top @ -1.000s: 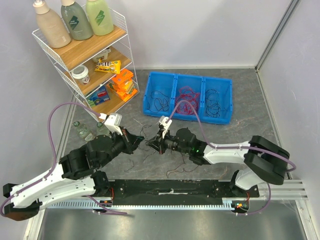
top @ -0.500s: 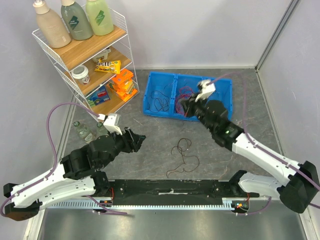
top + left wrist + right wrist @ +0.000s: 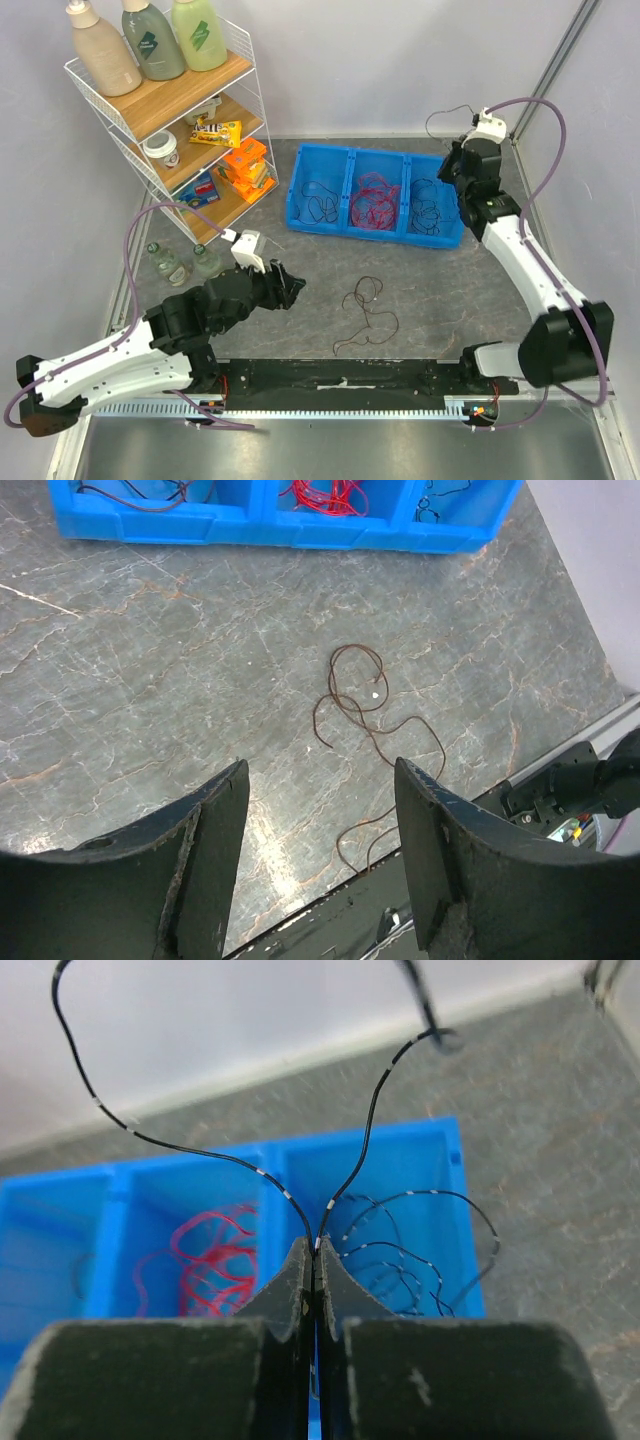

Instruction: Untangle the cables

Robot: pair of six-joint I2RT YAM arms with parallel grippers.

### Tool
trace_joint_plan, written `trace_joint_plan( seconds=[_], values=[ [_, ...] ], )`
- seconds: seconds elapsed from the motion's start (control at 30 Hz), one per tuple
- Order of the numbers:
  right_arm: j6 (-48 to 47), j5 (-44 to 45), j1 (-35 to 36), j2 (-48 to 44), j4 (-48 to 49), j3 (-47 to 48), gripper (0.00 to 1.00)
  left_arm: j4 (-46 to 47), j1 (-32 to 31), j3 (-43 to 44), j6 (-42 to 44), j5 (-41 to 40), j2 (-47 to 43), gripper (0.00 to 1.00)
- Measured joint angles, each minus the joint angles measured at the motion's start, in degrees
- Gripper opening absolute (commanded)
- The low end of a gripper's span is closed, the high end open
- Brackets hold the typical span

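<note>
A thin brown cable (image 3: pixel 368 305) (image 3: pixel 360 695) lies in loose loops on the grey table, alone. My left gripper (image 3: pixel 292 288) (image 3: pixel 320 770) hovers just left of it, open, with nothing between its fingers. My right gripper (image 3: pixel 452 168) (image 3: pixel 314 1245) is raised over the right end of the blue bin (image 3: pixel 370 233) (image 3: pixel 110 1185) and is shut on a black cable (image 3: pixel 445 112) (image 3: pixel 370 1110) with white marks. That cable arcs up from the fingertips. In the bin, dark cables (image 3: pixel 318 197) fill the left compartment, red cables (image 3: pixel 375 200) (image 3: pixel 215 1250) the middle and black cables (image 3: pixel 432 205) (image 3: pixel 420 1250) the right.
A white wire shelf rack (image 3: pixel 170 110) with bottles and snack packs stands at the back left. Two small bottles (image 3: pixel 165 262) stand on the table at its foot. A black rail (image 3: pixel 340 375) runs along the near edge. Walls close the back and right.
My right arm swung from the table's middle up to the bin's right end, carrying the black cable. My left gripper opened and moved slightly right. The brown cable stayed on the table.
</note>
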Motion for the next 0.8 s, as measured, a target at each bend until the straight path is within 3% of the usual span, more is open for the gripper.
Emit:
trace_joint_plan(
  seconds=[0.2, 0.4, 0.8],
  values=[
    [0.35, -12.17, -7.98, 8.52, -1.62, -2.64, 0.00, 0.92, 0.00, -0.92, 0.11, 0.83, -0.61, 0.66],
    [1.38, -24.61, -3.34, 8.00, 0.00, -3.23, 0.00, 1.73, 0.02, -1.01, 0.13, 1.29, 0.50, 0.66],
    [6.82, -24.55, -6.58, 5.70, 2.67, -3.89, 0.00, 2.08, 0.00, -1.01, 0.09, 3.43, 1.95, 0.66]
  ],
)
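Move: The tray's right compartment, with dark cable already in it, lies under the right hand, its middle about 20 cm below, 3 cm to the right and 2 cm ahead; this hand already holds a doubled black cable above it. The red cable in the middle compartment is about 11 cm left and 2 cm ahead, the left compartment's dark cable some 25 cm left and level. From the left hand, the right compartment is about 27 cm ahead, 32 cm right and 13 cm below. The black cable, still pinched in the shut right fingers, is lowered quickly by about 10 cm over the tray's right compartment, then swung some 8 cm left as the hand starts rising; finally the hand eases up and a couple of centimetres back right. Its fingers tip further down by some 10 degrees while the hand turns counter-clockwise and rolls left side up. ##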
